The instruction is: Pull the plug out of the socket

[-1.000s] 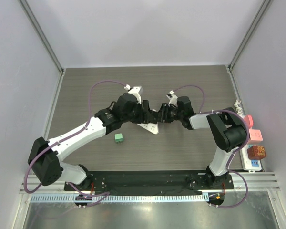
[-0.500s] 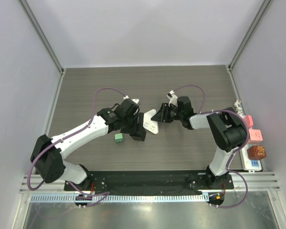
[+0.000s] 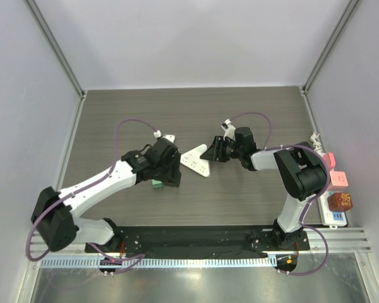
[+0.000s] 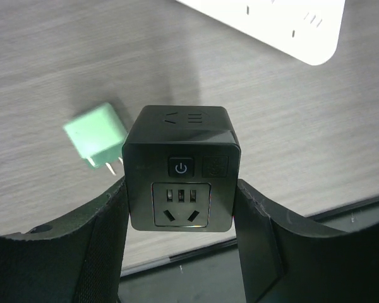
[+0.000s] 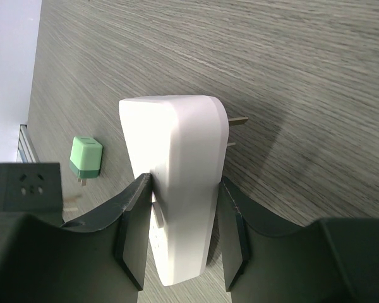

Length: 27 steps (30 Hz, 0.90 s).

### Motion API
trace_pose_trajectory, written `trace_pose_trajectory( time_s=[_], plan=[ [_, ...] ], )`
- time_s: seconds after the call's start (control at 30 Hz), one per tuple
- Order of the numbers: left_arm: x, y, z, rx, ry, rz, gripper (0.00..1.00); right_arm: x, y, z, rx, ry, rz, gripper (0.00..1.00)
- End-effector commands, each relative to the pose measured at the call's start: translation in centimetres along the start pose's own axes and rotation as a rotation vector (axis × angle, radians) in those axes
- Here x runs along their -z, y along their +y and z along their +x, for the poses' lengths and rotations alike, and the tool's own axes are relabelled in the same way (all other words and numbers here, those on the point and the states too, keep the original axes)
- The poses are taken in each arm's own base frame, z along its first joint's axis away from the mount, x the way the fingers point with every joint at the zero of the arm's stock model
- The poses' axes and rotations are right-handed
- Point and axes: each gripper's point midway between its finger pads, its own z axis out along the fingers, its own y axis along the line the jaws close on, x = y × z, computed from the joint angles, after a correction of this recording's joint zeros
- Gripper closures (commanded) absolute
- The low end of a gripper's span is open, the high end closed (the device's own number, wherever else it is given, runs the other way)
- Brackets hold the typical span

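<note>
The plug [image 4: 181, 167] is a black cube with a power button and an outlet face. My left gripper [image 4: 182, 211] is shut on its sides and holds it above the table, apart from the socket. From above, the left gripper [image 3: 170, 176] hangs over a small green charger [image 3: 155, 184]. The socket [image 5: 177, 183] is a white wedge-shaped adapter with bare prongs. My right gripper [image 5: 180, 237] is shut on its two flat faces. Seen from the top camera, the socket [image 3: 196, 161] lies just right of the plug, a small gap between them, with the right gripper [image 3: 210, 151] at its far end.
The green charger [image 4: 96, 134] lies loose on the wood-grain table beneath the plug. A white power strip [image 3: 336, 189] with pink, orange and red plugs sits at the right edge. Grey enclosure walls ring the table; a black base rail [image 3: 196, 237] runs along the near edge.
The left gripper has drawn the black plug away from the white socket, leftward and toward the near edge; a second ago the two were already apart. The right gripper has barely moved.
</note>
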Motion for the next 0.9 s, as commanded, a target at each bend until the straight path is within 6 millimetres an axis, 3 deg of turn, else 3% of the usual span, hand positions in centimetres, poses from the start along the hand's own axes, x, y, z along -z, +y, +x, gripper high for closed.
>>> trace_pose_trajectory(
  time_s=[0.0,0.07,0.13,0.17,0.23,0.37,0.57,0.77,0.87],
  plan=[
    [1.2,-0.1,-4.6,0.09,-0.295,0.035,1.0,0.3,-5.4,2.4,0.005,0.049,0.209,0.99],
    [1.8,-0.6,-6.3,0.108,-0.41,0.062,1.0,0.2,-5.3,2.4,0.005,0.049,0.206,0.99],
    [1.0,0.3,-6.2,0.091,-0.465,0.007,1.0,0.2,-5.4,2.4,0.001,0.049,0.206,0.99],
    [1.0,-0.4,-7.0,0.09,-0.515,0.026,1.0,0.2,-5.3,2.4,0.003,0.049,0.202,0.99],
    [0.1,-0.9,-6.4,0.038,-0.545,0.026,1.0,0.2,-5.3,2.4,-0.002,0.047,0.201,0.99],
    [-0.2,-2.3,-7.2,0.016,-0.692,0.008,1.0,0.2,-5.2,2.3,0.0,0.045,0.199,0.99],
    [-0.4,0.0,-6.7,0.096,-0.834,-0.089,1.0,0.1,-5.2,2.4,-0.004,0.046,0.197,0.99],
    [-2.2,2.0,-5.8,0.166,-0.841,-0.21,1.0,0.0,-5.1,2.4,-0.006,0.045,0.188,0.99],
    [-3.2,2.0,-5.4,0.175,-0.825,-0.227,1.0,0.0,-5.2,2.5,-0.01,0.048,0.188,0.99]
  ],
)
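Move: The left hand still holds the black plug, already off the socket. Below it, the green plug lies about 2 cm ahead, 5 cm left and 10 cm down; the white socket's middle is some 10 cm ahead, 8 cm right and 8 cm down. From the right hand, which keeps hold of the socket, the green plug is roughly 11 cm back, 19 cm left and 3 cm lower. Keeping its grip, the left hand carries the black plug about 5 cm forward, sinking slightly, tilting fingers up some 40 degrees. ##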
